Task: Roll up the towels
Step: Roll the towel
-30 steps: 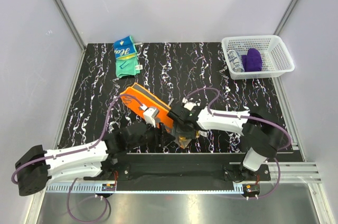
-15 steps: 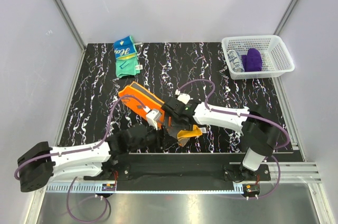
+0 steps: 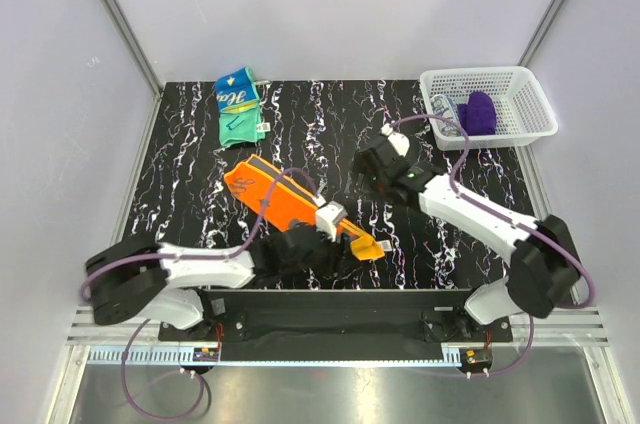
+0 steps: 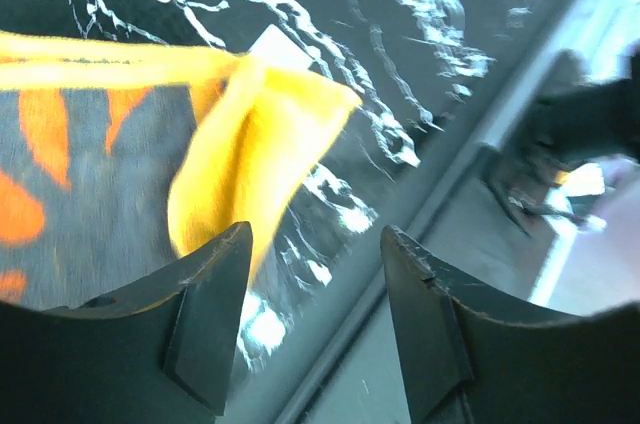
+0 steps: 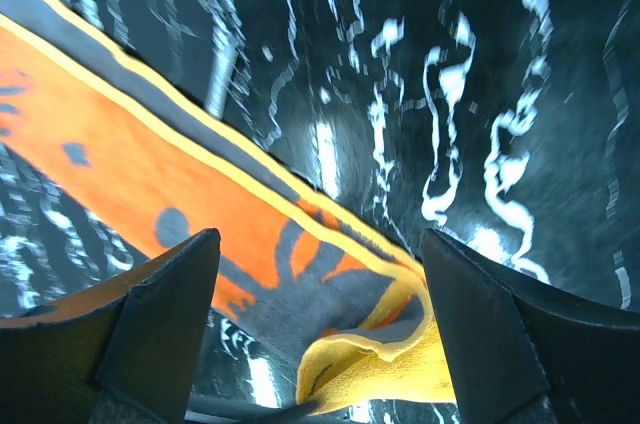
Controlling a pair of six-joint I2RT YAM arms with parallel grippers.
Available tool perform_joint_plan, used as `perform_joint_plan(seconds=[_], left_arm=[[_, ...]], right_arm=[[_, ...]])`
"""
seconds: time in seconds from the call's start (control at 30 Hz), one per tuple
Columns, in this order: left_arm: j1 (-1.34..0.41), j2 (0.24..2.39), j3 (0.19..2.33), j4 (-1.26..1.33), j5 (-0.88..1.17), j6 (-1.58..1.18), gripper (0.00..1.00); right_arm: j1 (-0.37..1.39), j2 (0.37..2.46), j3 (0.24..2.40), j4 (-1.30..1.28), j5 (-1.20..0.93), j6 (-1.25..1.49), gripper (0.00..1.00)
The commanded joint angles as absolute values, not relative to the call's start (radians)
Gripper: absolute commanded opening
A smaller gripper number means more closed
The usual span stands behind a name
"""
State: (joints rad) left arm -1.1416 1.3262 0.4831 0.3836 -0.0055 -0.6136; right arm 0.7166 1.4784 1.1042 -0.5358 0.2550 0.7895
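The orange towel with dark grey trim lies as a long diagonal strip on the black marbled table. Its near right end is curled over, showing the yellow underside. My left gripper sits low beside that curled end, open, with table, rail and an edge of the yellow fold visible between its fingers. Raised above the strip's right side, my right gripper is open, looking down on the orange towel and its yellow fold. The teal, blue and yellow towel lies crumpled at the back left.
A white lattice basket at the back right holds a purple cloth. The table's near edge and a metal rail run close by the left gripper. Grey walls enclose the table on three sides.
My right gripper opened, released the towel's near end and lifted away toward the back right. The left arm swung right along the towel. The towel's end dropped onto the table, curled.
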Motion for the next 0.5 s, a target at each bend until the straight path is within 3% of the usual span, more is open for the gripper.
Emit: perform_joint_plan(seconds=[0.0,0.27,0.47], left_arm=[[-1.146,1.480,0.630,0.284,-0.083,-0.572,0.57],[-1.155,1.574,0.709,0.178,-0.189,-0.598,0.56],[-1.155,1.582,0.707,0.166,-0.196,-0.584,0.63]], right_arm=[[0.706,1.430,1.140,-0.557,0.275,0.707,0.89],[0.698,1.286,1.004,-0.592,0.271,0.738,0.89],[0.696,1.151,0.945,-0.643,0.281,0.755,0.90]])
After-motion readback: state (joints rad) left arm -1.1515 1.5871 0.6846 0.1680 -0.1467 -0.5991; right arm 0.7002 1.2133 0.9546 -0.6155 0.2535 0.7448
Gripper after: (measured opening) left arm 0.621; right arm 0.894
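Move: Below and in front of the left hand lies the yellow folded-over end of the towel, about 3 cm ahead, 3 cm to the right and 8 cm lower. The middle of the towel's length lies some 13 cm ahead and 12 cm to the left of that hand. A white tag sticks out about 5 cm to the right of the folded end. From the right hand the folded end is roughly 13 cm back, almost in line sideways, and 12 cm down. Dropping about 5.5 cm towards the towel's yellow folded end, the left hand also goes 2.5 cm forward, slips a little right and comes back, while its wrist tilts some 15 degrees so the half-open fingers point more steeply down. The empty right hand, wide open, lifts slightly, then draws back and to the right. ##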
